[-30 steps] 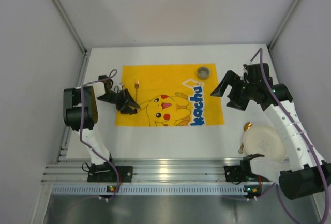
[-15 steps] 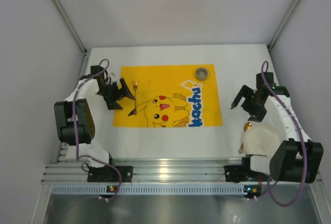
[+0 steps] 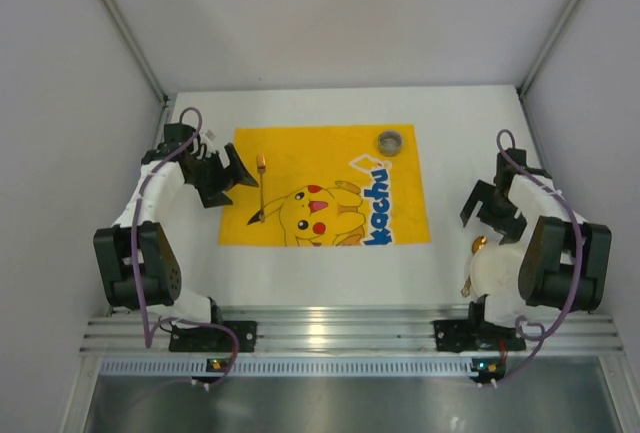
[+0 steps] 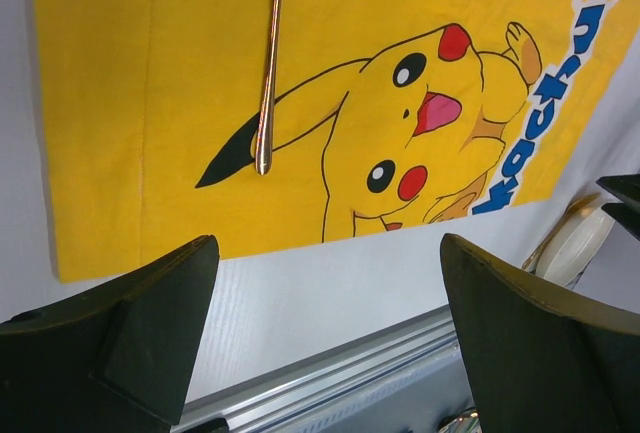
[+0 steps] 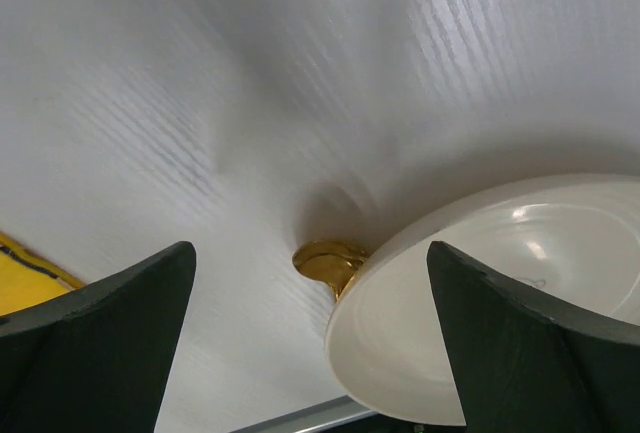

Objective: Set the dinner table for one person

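The dinner table [image 3: 320,263] is a white tabletop with a yellow cartoon mat [image 3: 300,153] on it. A thin gold utensil [image 3: 262,189] lies on the mat's left part, and it shows in the left wrist view as a gold utensil [image 4: 268,73]. My left gripper [image 3: 236,177] hovers open just left of it, with nothing between its fingers [image 4: 110,333]. A white plate [image 3: 505,273] sits at the near right, over a gold spoon [image 5: 325,261]. My right gripper [image 3: 484,215] is open above the plate's [image 5: 500,293] far edge and holds nothing.
A small grey round cup [image 3: 390,140] stands on the mat's far right corner. A ribbed aluminium rail [image 3: 320,333] runs along the near edge. Grey walls and frame posts close in the sides and back.
My left gripper opened, left the gold utensil on the mat and drew back to the left. My right arm swung back to the right and down toward the plate.
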{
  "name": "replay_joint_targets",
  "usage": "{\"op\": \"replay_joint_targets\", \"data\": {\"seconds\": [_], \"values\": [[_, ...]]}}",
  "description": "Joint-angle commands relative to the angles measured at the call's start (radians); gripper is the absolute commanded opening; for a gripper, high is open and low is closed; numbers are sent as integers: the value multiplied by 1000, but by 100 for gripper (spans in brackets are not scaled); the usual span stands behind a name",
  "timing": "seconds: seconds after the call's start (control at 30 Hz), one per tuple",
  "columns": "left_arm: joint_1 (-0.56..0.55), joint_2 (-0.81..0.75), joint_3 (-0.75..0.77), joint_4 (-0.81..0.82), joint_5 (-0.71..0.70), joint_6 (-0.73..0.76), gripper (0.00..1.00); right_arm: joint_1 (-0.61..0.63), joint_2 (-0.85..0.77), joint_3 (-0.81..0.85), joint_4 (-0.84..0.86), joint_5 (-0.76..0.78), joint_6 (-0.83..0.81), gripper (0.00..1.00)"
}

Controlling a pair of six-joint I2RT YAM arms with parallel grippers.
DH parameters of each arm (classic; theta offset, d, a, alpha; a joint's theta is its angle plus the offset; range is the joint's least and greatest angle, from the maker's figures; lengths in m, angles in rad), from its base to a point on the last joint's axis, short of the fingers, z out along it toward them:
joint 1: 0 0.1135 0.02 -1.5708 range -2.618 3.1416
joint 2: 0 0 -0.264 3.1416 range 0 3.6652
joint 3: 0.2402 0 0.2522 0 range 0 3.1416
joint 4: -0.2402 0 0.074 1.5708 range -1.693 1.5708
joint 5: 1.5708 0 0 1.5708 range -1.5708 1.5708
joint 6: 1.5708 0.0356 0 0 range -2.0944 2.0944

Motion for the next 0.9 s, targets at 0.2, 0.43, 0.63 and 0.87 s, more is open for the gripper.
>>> {"op": "replay_joint_targets", "data": {"seconds": [0.2,0.43,0.63,0.87], "values": [[4,-32,-1,-2,-7,-8,97,-16,67,-69,110,-17,-1,95],[4,-22,6,-2,-19,-5,97,-3,76,-105,122,-46,56,70],[4,-23,2,1,-21,-2,97,0,106,-92,125,-48,53,32],[3,-31,-6,1,-16,7,97,9,114,-72,130,-55,50,2]]}}
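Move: The right hand, empty and wide open, is almost above the bowl end of the gold spoon; the spoon's middle is roughly 6 cm back, 2 cm left and 4 cm below. The white plate is centred some 10 cm back and 6 cm right, its rim beside the spoon, and the yellow mat's middle is about 10 cm ahead and 34 cm left. From the left hand the spoon is about 15 cm back, 51 cm right and 12 cm below. Down about 3.5 cm and slightly back, the right hand sinks onto the bowl end of the spoon at the plate's left rim, tipping only some 5 degrees. It then stays low while the fingers close from wide open to nearly shut, pinching the spoon near its bowl right beside the rim, and eases up about half a centimetre at the end. ##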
